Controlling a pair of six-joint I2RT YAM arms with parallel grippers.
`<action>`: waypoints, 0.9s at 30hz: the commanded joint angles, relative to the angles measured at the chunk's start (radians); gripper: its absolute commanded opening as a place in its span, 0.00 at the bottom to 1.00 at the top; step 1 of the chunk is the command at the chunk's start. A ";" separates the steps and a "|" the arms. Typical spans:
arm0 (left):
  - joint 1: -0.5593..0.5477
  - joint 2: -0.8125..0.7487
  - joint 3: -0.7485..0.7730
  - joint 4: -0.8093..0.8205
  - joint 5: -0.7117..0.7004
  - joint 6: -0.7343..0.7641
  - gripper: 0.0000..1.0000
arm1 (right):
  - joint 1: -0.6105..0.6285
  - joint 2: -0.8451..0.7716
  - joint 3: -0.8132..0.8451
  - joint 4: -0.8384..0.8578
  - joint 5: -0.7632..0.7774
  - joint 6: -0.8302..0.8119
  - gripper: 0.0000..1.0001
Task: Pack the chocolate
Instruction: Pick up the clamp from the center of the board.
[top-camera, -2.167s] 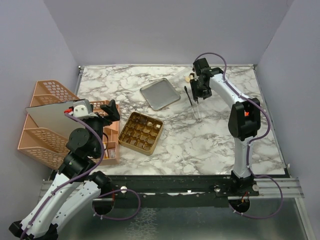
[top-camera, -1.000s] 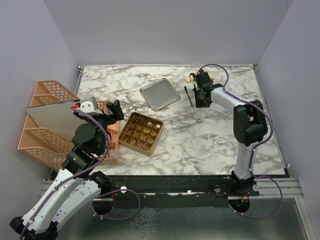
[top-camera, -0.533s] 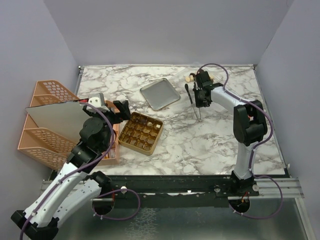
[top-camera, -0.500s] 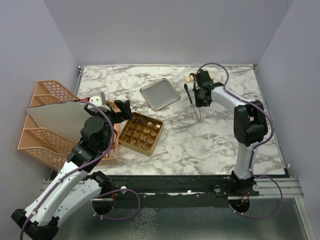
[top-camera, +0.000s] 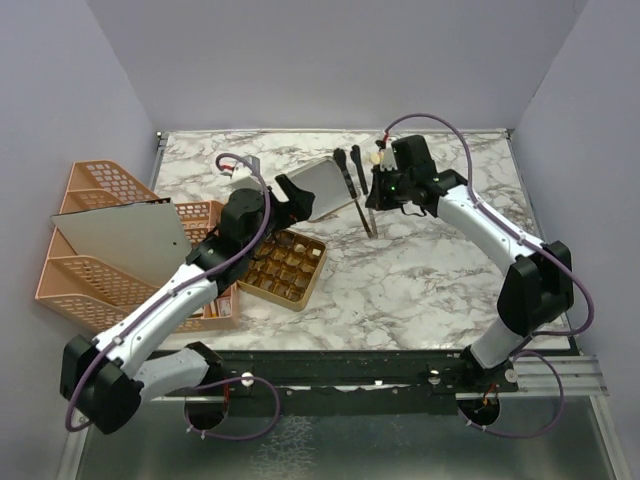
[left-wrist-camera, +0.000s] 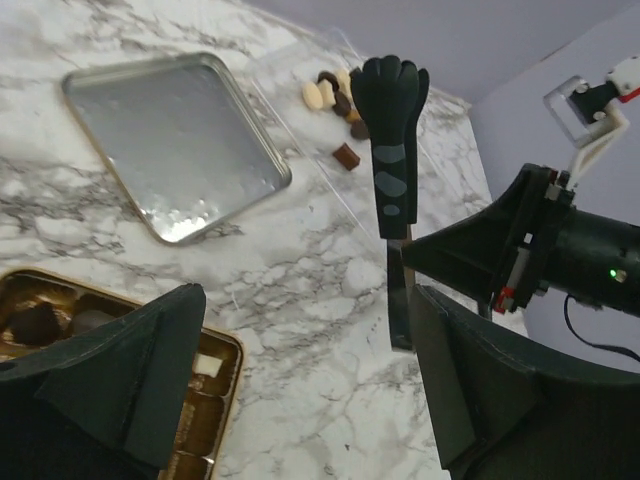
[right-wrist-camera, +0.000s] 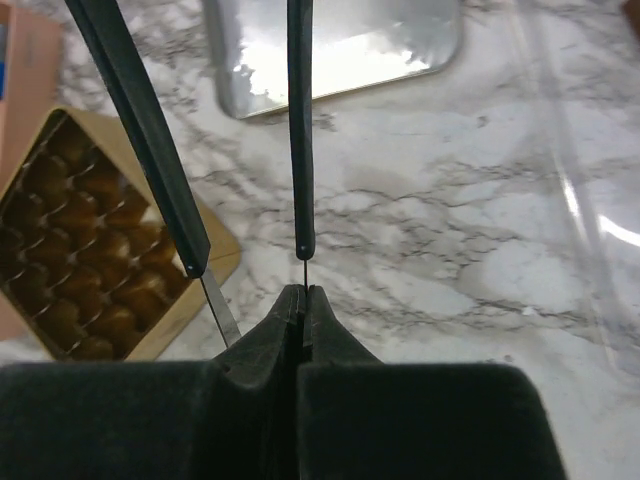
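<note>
Several chocolate pieces (left-wrist-camera: 335, 92) in brown and cream lie in a small heap at the back of the table (top-camera: 377, 157). A few more sit in the golden grid tray (left-wrist-camera: 215, 350), (top-camera: 283, 265), (right-wrist-camera: 215, 265). My right gripper (right-wrist-camera: 303, 295), (top-camera: 377, 193) is shut on the thin metal end of black-tipped tongs (right-wrist-camera: 299, 120), (left-wrist-camera: 391, 150), (top-camera: 352, 180), which it holds off the marble, tips pointing toward the back. My left gripper (left-wrist-camera: 310, 400), (top-camera: 292, 194) is open and holds nothing; it hovers between the tray and the tongs.
A silver metal tray (left-wrist-camera: 175, 140), (right-wrist-camera: 330, 40) lies behind the golden tray, partly covered by my left gripper in the top view. A clear plastic sheet (left-wrist-camera: 300, 150) lies under the heap. Orange file racks (top-camera: 100, 240) and a pink box (top-camera: 218, 295) stand at the left.
My left arm has swung from the pink box across the golden tray toward the centre. My right gripper has shut on the tongs, lifted them and carried them left.
</note>
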 joint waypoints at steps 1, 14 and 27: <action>-0.003 0.131 0.079 0.097 0.131 -0.144 0.89 | 0.059 -0.066 -0.062 0.070 -0.135 0.077 0.01; -0.003 0.325 0.228 0.120 0.176 -0.159 0.86 | 0.119 -0.150 -0.114 0.115 -0.157 0.113 0.01; -0.002 0.407 0.246 0.138 0.179 -0.175 0.62 | 0.130 -0.169 -0.123 0.133 -0.166 0.121 0.01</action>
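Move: The clamp's black handles stand about 10 cm ahead of the open left hand, 11 cm to its right and 4 cm lower. From that hand, the silver tray lies some 17 cm ahead, 2 cm right and 24 cm down, and the gold mould 4 cm back, 4 cm left and 22 cm down. The right hand already holds the clamp by its metal; the left hand it goes to is roughly 5 cm back, 16 cm left and 10 cm above. Still pinching one metal leg of the clamp, the right hand carries it left and back towards the left hand, about 8 cm over, rising 4 cm and rolling its left side up slightly. The left hand reaches right and forward some 10 cm with its fingers around the black handles, tips down a little and begins closing to about two-thirds open; its touch can't be made out. ##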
